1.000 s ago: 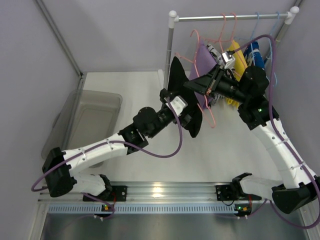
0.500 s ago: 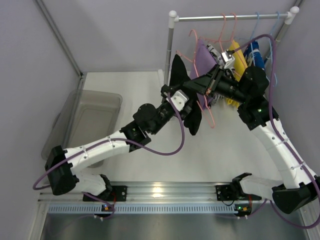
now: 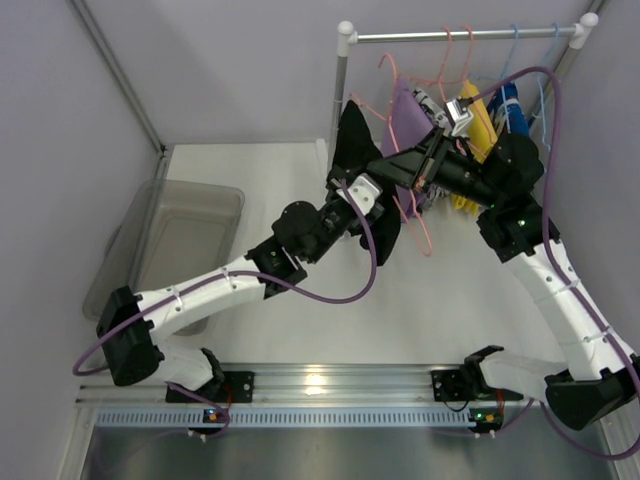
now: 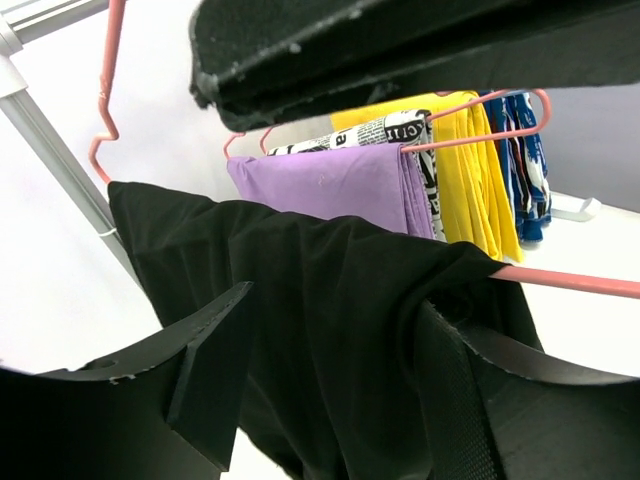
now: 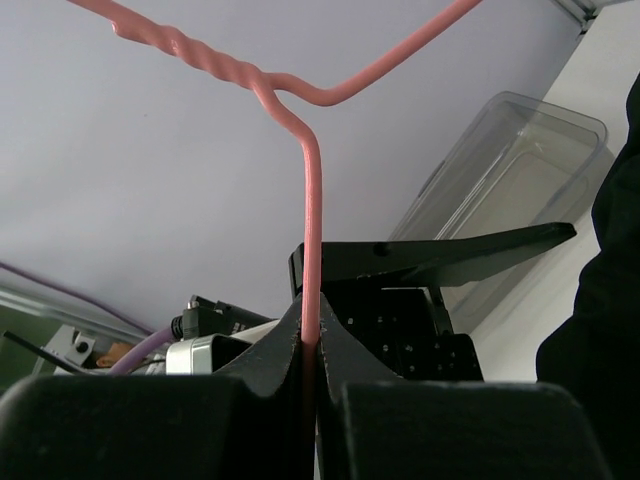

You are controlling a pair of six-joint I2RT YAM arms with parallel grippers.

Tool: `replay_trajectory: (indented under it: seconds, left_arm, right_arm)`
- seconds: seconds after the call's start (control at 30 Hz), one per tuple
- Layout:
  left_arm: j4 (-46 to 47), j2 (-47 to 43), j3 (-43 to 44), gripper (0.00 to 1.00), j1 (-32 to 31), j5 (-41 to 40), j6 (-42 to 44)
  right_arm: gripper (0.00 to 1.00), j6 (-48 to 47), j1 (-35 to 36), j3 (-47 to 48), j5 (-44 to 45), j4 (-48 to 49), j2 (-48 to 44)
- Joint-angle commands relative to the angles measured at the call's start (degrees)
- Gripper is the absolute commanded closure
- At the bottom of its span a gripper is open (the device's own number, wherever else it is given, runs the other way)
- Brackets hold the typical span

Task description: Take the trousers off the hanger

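The black trousers [image 3: 353, 140] [image 4: 330, 290] hang over the bar of a pink hanger [image 3: 421, 228] [image 5: 312, 200]. My right gripper [image 3: 418, 180] [image 5: 312, 335] is shut on that hanger's wire shoulder and holds it out in front of the rack. My left gripper [image 3: 372, 203] [image 4: 338, 330] is open, one finger on each side of the hanging black cloth; the right finger [image 4: 455, 400] touches a fold. The lilac trousers [image 3: 408, 118] [image 4: 330, 180] hang folded on another pink hanger behind.
A clothes rail [image 3: 460, 35] on a post [image 3: 340, 100] carries a printed garment [image 4: 400, 128], a yellow one [image 3: 478, 120] and a blue one [image 3: 512, 108]. A clear plastic bin [image 3: 180, 235] sits at the left. A wall runs close on the right.
My left arm has reached further up and right into the black trousers, and its jaws have narrowed around the cloth. The right gripper has held the hanger nearly still.
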Motion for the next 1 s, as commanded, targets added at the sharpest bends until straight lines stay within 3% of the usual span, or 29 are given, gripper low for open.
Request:
replay_trajectory:
  seconds: [0.0,0.23,0.37,0.4,0.43,0.73,0.97]
  left_arm:
    - [1.6,0.8,3.1,0.33,0.5,-0.6,-0.1]
    - [1.4,1.8,3.7,0.49,0.8,-1.3,0.5]
    - [-0.1,2.2,5.1,0.75,1.4,-1.2,-0.1]
    - [-0.4,2.2,5.7,0.96,1.3,-1.1,-0.1]
    - [-0.5,2.0,5.9,1.0,1.3,-1.0,-0.3]
    - [-10.0,-7.6,7.5,1.0,1.3,1.6,-2.8]
    - [-18.1,-14.6,12.0,1.0,1.4,-0.1,-4.2]
  right_arm:
    - [1.0,0.6,1.4,1.1,-2.1,10.4,-3.0]
    - [1.0,0.9,1.7,0.9,-2.7,10.9,-3.7]
    - [1.0,1.3,1.8,0.8,-3.1,11.7,-3.8]
    - [1.0,1.2,1.8,0.9,-3.0,11.6,-3.8]
    - [1.0,1.0,1.7,0.9,-2.7,11.4,-4.0]
    - [1.0,-6.7,0.4,0.0,1.8,1.1,-3.8]
    - [1.0,-8.1,0.2,-2.7,3.3,1.2,-1.4]
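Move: The black trousers hang between the left hand's open fingers, their middle some 2 cm to its left, about 1 cm ahead and roughly 8 cm below. The right gripper, clamped on the hanger's pink wire, is about 3 cm ahead, 4 cm right and 6 cm above; the purple trousers hang some 12 cm ahead, 8 cm right and 4 cm lower. From the right hand, the black trousers are level ahead, about 5 cm left and 13 cm below. Left fingers pinch the black trousers, then pull up and left about 8 cm; the right keeps the hanger. ##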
